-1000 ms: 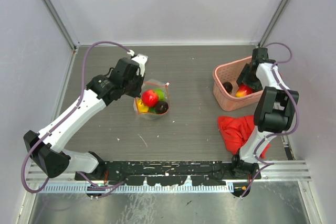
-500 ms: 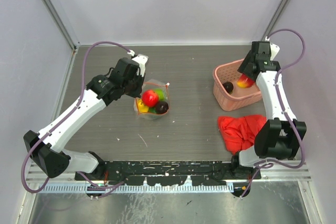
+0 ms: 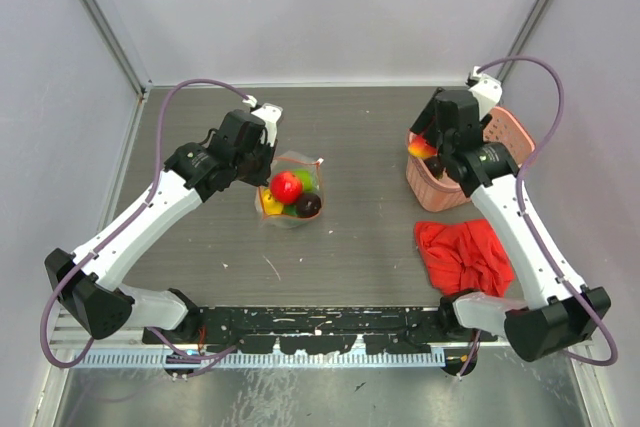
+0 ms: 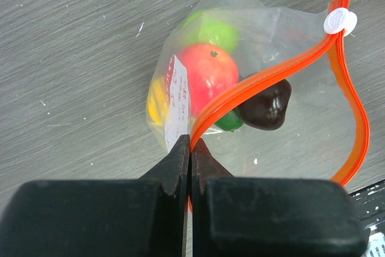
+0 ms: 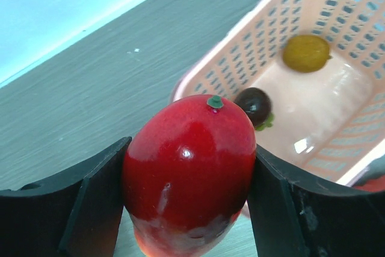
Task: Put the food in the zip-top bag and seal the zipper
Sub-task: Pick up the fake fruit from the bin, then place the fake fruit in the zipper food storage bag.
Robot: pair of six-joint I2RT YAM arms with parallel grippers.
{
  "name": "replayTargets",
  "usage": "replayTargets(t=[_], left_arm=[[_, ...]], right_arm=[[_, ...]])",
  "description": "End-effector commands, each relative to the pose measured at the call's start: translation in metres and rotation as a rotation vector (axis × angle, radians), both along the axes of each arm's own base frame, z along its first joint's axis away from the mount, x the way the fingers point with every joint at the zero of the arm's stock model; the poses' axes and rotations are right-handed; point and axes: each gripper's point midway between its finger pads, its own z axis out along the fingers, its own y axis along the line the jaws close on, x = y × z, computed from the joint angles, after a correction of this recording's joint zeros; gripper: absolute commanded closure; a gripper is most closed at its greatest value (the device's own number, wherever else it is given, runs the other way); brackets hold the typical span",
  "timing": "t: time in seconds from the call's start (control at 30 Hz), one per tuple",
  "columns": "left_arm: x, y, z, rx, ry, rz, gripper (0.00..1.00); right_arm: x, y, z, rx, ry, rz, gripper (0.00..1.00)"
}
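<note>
The clear zip-top bag [image 3: 290, 192] lies mid-table with red, green, yellow and dark brown toy fruits inside. In the left wrist view its orange zipper [image 4: 264, 76] gapes open in a loop, a white slider at the far end. My left gripper [image 4: 191, 144] is shut on the zipper strip at the bag's near edge. My right gripper [image 5: 189, 179] is shut on a red mango-like toy fruit [image 5: 189, 170] and holds it above the left rim of the pink basket [image 3: 440, 192]; the fruit shows orange-red in the top view [image 3: 422, 148].
The pink basket [image 5: 313, 100] still holds a dark brown fruit [image 5: 253, 105] and a yellow-olive fruit [image 5: 306, 52]. A red cloth [image 3: 465, 252] lies in front of the basket. Walls enclose the table at the back and sides.
My right gripper has lifted the red fruit out of the basket and moved left, over the basket's left rim. My left gripper and the bag have not moved.
</note>
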Motion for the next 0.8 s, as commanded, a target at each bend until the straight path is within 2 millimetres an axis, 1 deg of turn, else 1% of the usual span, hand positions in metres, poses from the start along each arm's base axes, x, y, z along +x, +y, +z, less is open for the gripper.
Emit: replayTargets(t=[0.0,0.07,0.27,0.43,0.53,0.6,0.63,0.77], left_arm=[[0.005,-0.007,0.027,-0.075,-0.062,0.003,1.00],[0.005,-0.006,0.028,-0.076,-0.064,0.002,1.00],[0.005,-0.006,0.031,-0.081,-0.063,0.015,1.00],[0.006,-0.011,0.034,-0.107,-0.050,0.023,1.00],[0.005,-0.017,0.036,-0.134,-0.026,0.014,1.00],[0.004,-0.021,0.037,-0.151,-0.012,0.012,1.00],[0.004,-0.023,0.036,-0.157,-0.006,0.014,1.00],[0.004,-0.026,0.035,-0.169,0.019,0.026,1.00]], right_arm=[[0.000,0.030,0.034,0.079,-0.165,-0.005,0.76],[-0.005,0.052,0.037,0.082,-0.193,0.026,0.76],[-0.023,0.126,0.042,0.097,-0.262,0.161,0.76],[-0.042,0.175,0.045,0.116,-0.326,0.261,0.76],[-0.054,0.199,0.043,0.132,-0.358,0.316,0.76],[-0.061,0.211,0.043,0.137,-0.380,0.343,0.75],[-0.066,0.220,0.047,0.149,-0.401,0.367,0.75],[-0.078,0.241,0.044,0.159,-0.441,0.420,0.74]])
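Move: The right hand already has the red fruit in its grip, clear of the bin, and the zip-top bag's open mouth lies about 28 cm to its left, 7 cm back towards the base and some 7 cm lower. The red tomato in the bag is about 30 left, 4 back and 18 below; the bin's middle is some 15 to the right, 3 farther out and 20 down. The left hand pinches the rim, with the mouth's middle about 7 cm to its right, 1 back and 2 below. The right hand keeps its hold on the red fruit and sweeps quickly left, some 23 cm and nearly level, away from the bin across the open table towards the bag's mouth, drawing back about 7 cm on the way while the wrist swings counter-clockwise some 25 degrees and the fingers tip up. In the second half the left hand, its fingers still shut on the orange zipper rim, eases the rim about 1.5 cm right and slightly up, rolling its left side down a little. ##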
